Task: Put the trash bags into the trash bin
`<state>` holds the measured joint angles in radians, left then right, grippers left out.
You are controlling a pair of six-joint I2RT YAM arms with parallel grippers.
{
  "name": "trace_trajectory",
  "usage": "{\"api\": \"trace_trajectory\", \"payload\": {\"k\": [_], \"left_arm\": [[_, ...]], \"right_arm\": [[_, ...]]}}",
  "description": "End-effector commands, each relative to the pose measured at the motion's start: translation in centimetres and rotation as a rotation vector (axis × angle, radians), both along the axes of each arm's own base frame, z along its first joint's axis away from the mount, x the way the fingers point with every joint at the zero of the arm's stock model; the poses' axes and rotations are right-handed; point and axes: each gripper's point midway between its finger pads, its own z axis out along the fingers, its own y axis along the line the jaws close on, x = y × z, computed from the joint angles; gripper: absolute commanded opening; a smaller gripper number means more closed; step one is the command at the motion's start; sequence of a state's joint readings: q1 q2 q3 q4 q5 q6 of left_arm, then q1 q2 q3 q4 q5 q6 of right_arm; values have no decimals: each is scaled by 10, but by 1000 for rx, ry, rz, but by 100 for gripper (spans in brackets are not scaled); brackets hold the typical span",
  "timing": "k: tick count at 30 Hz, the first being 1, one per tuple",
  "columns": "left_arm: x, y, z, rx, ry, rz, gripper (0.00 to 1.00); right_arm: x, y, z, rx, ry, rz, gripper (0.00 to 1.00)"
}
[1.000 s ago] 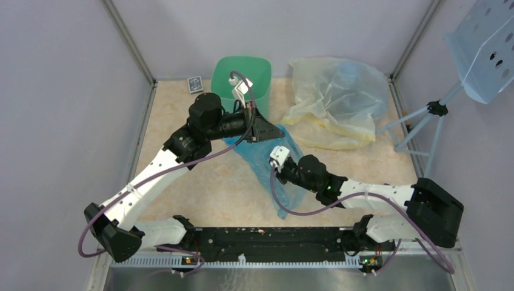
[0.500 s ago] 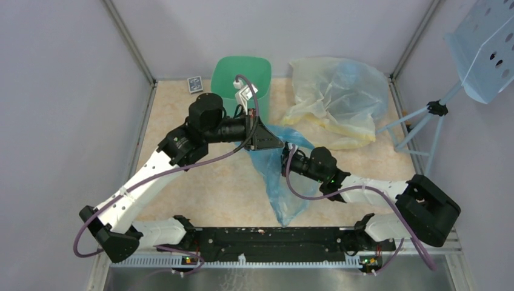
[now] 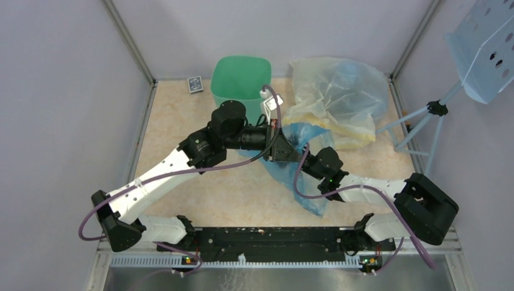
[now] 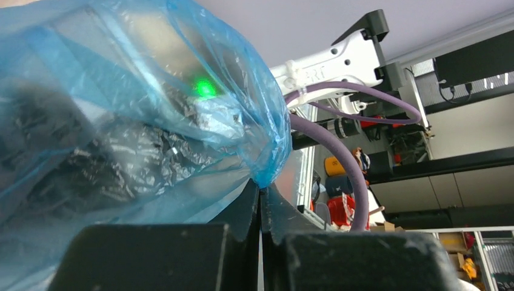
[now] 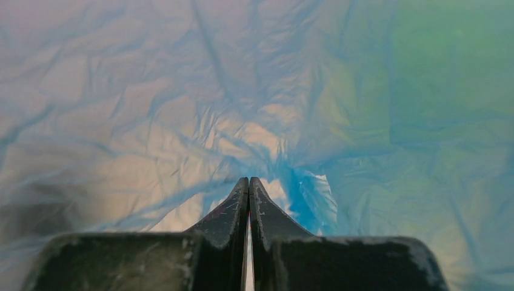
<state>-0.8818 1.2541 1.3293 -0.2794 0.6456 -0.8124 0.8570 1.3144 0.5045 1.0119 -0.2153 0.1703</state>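
A light blue trash bag lies crumpled mid-table, its top lifted. My left gripper is shut on a pinched fold of it, seen up close as the left gripper under the bulging blue bag. The right wrist is draped by this bag; its gripper is shut, with blue film all around and nothing seen between its tips. The green trash bin stands at the back, left of both grippers. More trash bags, pale yellowish and light blue, are heaped at the back right.
A small dark card box lies left of the bin by the back wall. A light blue perforated panel on a tripod stands by the right wall. Grey walls close in the table on three sides.
My left gripper has moved right, away from the bin's front, taking the pinched blue bag with it. The right gripper has risen under the bag, which now drapes over it.
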Motion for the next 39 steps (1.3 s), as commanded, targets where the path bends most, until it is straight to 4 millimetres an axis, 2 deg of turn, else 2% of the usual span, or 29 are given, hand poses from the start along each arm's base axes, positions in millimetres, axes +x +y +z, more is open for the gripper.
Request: {"api": "trace_trajectory", "payload": {"k": [1, 7, 13, 17, 19, 21, 23, 26, 28, 29, 32, 35, 39], "left_arm": [[-1, -14, 52, -149, -88, -14, 0], [16, -21, 87, -198, -160, 50, 0], [11, -35, 118, -287, -163, -36, 0], [27, -24, 154, -256, -310, 65, 0], [27, -22, 170, -289, -335, 76, 0], [17, -25, 176, -329, -321, 6, 0], [10, -27, 183, -344, -316, -43, 0], [4, -19, 191, -337, -332, -48, 0], [2, -12, 193, -325, -342, -28, 0], [2, -9, 192, -316, -347, -16, 0], [1, -2, 186, -291, -350, 9, 0], [-1, 0, 173, -262, -331, 9, 0], [3, 0, 137, -173, -297, 16, 0]], "right_arm": [[-13, 9, 35, 133, -62, 82, 0], [-33, 13, 26, 143, -15, 170, 0], [-43, 22, 12, 106, 23, 215, 0], [-52, 22, -4, 101, 61, 217, 0], [-54, 22, -11, 88, 79, 216, 0], [-45, 23, -22, 39, 116, 172, 0], [-24, 18, -38, -42, 172, 48, 0], [18, -17, -74, -154, 294, -257, 0], [39, -51, -97, -176, 385, -413, 0], [42, -64, -105, -169, 412, -446, 0], [48, -96, -115, -137, 462, -570, 0], [51, -109, -105, -146, 441, -623, 0], [47, -114, -67, -105, 347, -602, 0]]}}
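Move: The blue trash bag is already pinched in the left fingers, its middle some 6 cm ahead and about 17 cm below them. From the left hand, the green bin's middle is roughly 40 cm ahead, 17 cm left and 25 cm lower, and the pale bag about 41 cm ahead, 19 cm right and 32 cm lower. The right fingers, shut inside the blue film, have the blue bag's middle about 4 cm back, 10 cm right and 4 cm below. The left fingers keep their pinch on the blue bag's edge and haul it up about 18 cm, their tips tilting up some 15 degrees, then sink 3 cm. The right hand, still shut amid the film, first eases back about 5 cm, then swings right 12 cm, down and forward, turning clockwise, to spread the bag. ##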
